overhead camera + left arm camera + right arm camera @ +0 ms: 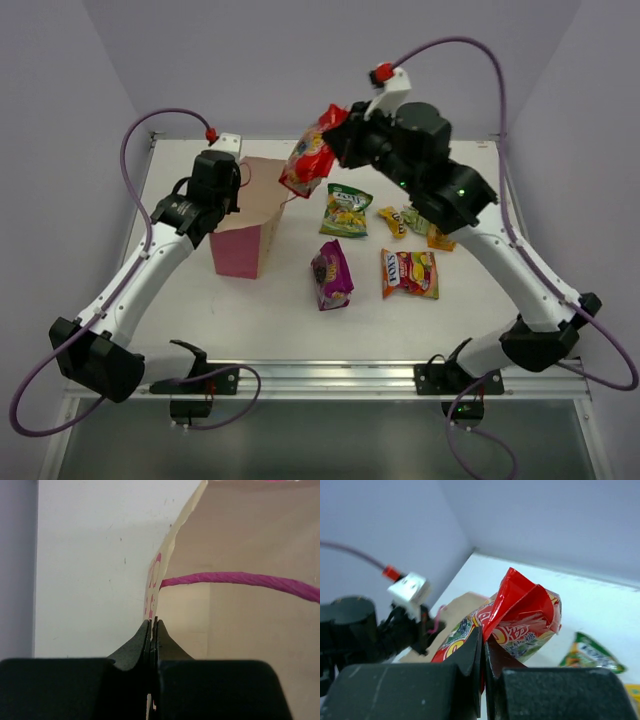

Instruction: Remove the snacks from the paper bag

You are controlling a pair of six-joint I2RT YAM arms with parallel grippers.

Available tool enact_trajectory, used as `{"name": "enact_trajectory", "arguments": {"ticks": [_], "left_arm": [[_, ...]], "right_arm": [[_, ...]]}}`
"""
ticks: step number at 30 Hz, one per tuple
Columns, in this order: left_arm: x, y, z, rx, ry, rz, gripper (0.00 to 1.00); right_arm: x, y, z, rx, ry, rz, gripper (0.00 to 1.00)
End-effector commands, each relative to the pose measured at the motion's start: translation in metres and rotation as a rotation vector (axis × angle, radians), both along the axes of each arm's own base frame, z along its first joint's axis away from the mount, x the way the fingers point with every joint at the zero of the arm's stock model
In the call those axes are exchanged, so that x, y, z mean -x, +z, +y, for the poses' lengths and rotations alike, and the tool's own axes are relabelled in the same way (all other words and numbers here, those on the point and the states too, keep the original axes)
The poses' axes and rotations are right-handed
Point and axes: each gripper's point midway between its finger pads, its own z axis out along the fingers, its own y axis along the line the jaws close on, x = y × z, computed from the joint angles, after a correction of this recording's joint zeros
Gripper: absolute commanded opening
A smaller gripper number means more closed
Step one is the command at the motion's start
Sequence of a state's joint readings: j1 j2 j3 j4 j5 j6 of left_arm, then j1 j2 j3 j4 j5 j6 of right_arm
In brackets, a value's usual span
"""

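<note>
The pink paper bag (245, 232) stands upright at the table's left, its tan inside (250, 630) open to the left wrist view with a purple-pink cord handle (240, 578) across it. My left gripper (228, 186) is shut on the bag's rim (155, 592). My right gripper (336, 132) is shut on a red snack packet (308, 153), which hangs in the air above and right of the bag; in the right wrist view the packet (520, 617) is crumpled between the fingers. Other snacks lie on the table: green (346, 210), magenta-purple (331, 274), red-yellow (409, 273).
Small yellow (392, 221) and orange (439, 238) packs lie under the right arm's forearm. The back wall and side walls close in the table. The table's near rail (320, 378) runs along the front between the arm bases.
</note>
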State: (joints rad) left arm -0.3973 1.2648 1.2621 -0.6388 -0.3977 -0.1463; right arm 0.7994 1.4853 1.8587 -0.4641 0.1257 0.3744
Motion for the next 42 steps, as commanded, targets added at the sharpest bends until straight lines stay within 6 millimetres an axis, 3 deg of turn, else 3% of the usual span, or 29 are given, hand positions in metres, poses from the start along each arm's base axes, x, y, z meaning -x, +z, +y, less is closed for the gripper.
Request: {"name": "enact_trajectory", "arguments": {"ticks": [1,4,5,6,8,9,11,12,13,16,17,19,20,23,26,27,29,30,33,34,36,37,39,40,42], "left_arm": [[-0.007,0.003,0.004,0.049,0.061,-0.006,0.0],[-0.009,0.002,0.005,0.067,0.067,-0.005,0.0],[-0.011,0.002,0.005,0.075,0.068,-0.006,0.0],[-0.012,0.003,0.008,0.08,0.078,-0.007,0.0],[-0.015,0.003,0.01,0.097,0.078,-0.007,0.0],[-0.016,0.002,0.012,0.105,0.083,-0.008,0.0],[-0.017,0.002,0.014,0.115,0.086,-0.009,0.0],[-0.018,0.002,0.014,0.122,0.084,-0.01,0.0],[-0.018,0.0,0.016,0.125,0.089,-0.008,0.0],[-0.019,-0.002,0.018,0.134,0.091,-0.002,0.0],[-0.019,-0.002,0.018,0.138,0.086,-0.003,0.0],[-0.018,-0.002,0.018,0.141,0.084,-0.008,0.0],[-0.018,-0.002,0.017,0.143,0.079,-0.01,0.0],[-0.018,0.0,0.014,0.159,0.06,-0.019,0.0],[-0.019,-0.001,0.01,0.17,0.035,-0.02,0.0],[-0.021,-0.001,0.007,0.178,0.025,-0.025,0.0],[-0.021,0.001,-0.001,0.203,-0.012,-0.025,0.0],[-0.022,0.004,-0.004,0.215,-0.026,-0.033,0.0],[-0.024,0.01,-0.011,0.24,-0.058,-0.043,0.0],[-0.025,0.01,-0.012,0.245,-0.062,-0.043,0.0],[-0.026,0.015,-0.017,0.267,-0.076,-0.054,0.0],[-0.027,0.016,-0.018,0.274,-0.075,-0.055,0.0],[-0.03,0.016,-0.021,0.293,-0.074,-0.054,0.0],[-0.031,0.015,-0.022,0.296,-0.074,-0.048,0.0],[-0.032,0.014,-0.022,0.305,-0.064,-0.043,0.05]], "right_arm": [[-0.003,0.083,-0.101,-0.13,-0.2,-0.168,0.0],[-0.029,0.041,-0.128,-0.077,-0.285,-0.09,0.0],[-0.044,0.028,-0.144,-0.064,-0.326,-0.063,0.0],[-0.061,-0.001,-0.147,-0.03,-0.343,-0.005,0.0],[-0.087,-0.028,-0.166,-0.008,-0.402,0.048,0.0],[-0.108,-0.055,-0.164,0.009,-0.405,0.084,0.0],[-0.135,-0.084,-0.176,0.026,-0.445,0.113,0.0],[-0.149,-0.093,-0.176,0.027,-0.448,0.116,0.0],[-0.169,-0.127,-0.173,0.058,-0.444,0.18,0.0],[-0.198,-0.162,-0.17,0.078,-0.442,0.241,0.0],[-0.212,-0.188,-0.167,0.089,-0.444,0.282,0.0],[-0.221,-0.212,-0.164,0.099,-0.444,0.322,0.0],[-0.227,-0.235,-0.162,0.114,-0.447,0.36,0.0],[-0.23,-0.259,-0.16,0.118,-0.449,0.41,0.01],[-0.228,-0.263,-0.161,0.126,-0.452,0.421,0.13],[-0.224,-0.258,-0.163,0.137,-0.453,0.423,0.26],[-0.217,-0.249,-0.166,0.156,-0.451,0.413,0.43],[-0.212,-0.228,-0.169,0.147,-0.455,0.379,0.62],[-0.196,-0.2,-0.181,0.162,-0.487,0.338,0.86],[-0.185,-0.174,-0.186,0.146,-0.496,0.296,0.89],[-0.17,-0.155,-0.195,0.153,-0.519,0.277,0.96],[-0.155,-0.127,-0.201,0.132,-0.528,0.226,0.98],[-0.137,-0.111,-0.208,0.144,-0.532,0.184,0.99],[-0.117,-0.084,-0.217,0.123,-0.547,0.123,0.99],[-0.096,-0.072,-0.226,0.123,-0.558,0.088,0.99]]}}
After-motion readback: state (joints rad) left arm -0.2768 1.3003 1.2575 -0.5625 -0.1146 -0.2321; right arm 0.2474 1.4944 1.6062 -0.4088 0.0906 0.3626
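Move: The red packet is already in the right hand, high above the table; its clear landing place lies about 27 cm farther out, 17 cm to the right and roughly 43 cm below. The yellow packet lies about 13 cm nearer than that place and level with it sideways, the green-yellow Fox's packet 10 cm nearer and 15 cm to its left. From the left hand, still pinching the bag's rim, the place is some 24 cm ahead, 46 cm right and 23 cm down. The right hand swings the held red packet away from the bag, first to the right by almost 20 cm with a small rise, then forward and steeply down some 35 cm to the clear table beyond the yellow packet, turning clockwise and tipping its fingers down by about 30 degrees. There the fingers open wide and let go of the packet, and the empty hand lifts away up and back, while the left hand keeps its pinch on the bag's rim, easing slightly forward and drifting left then right as it rolls its left side down. ##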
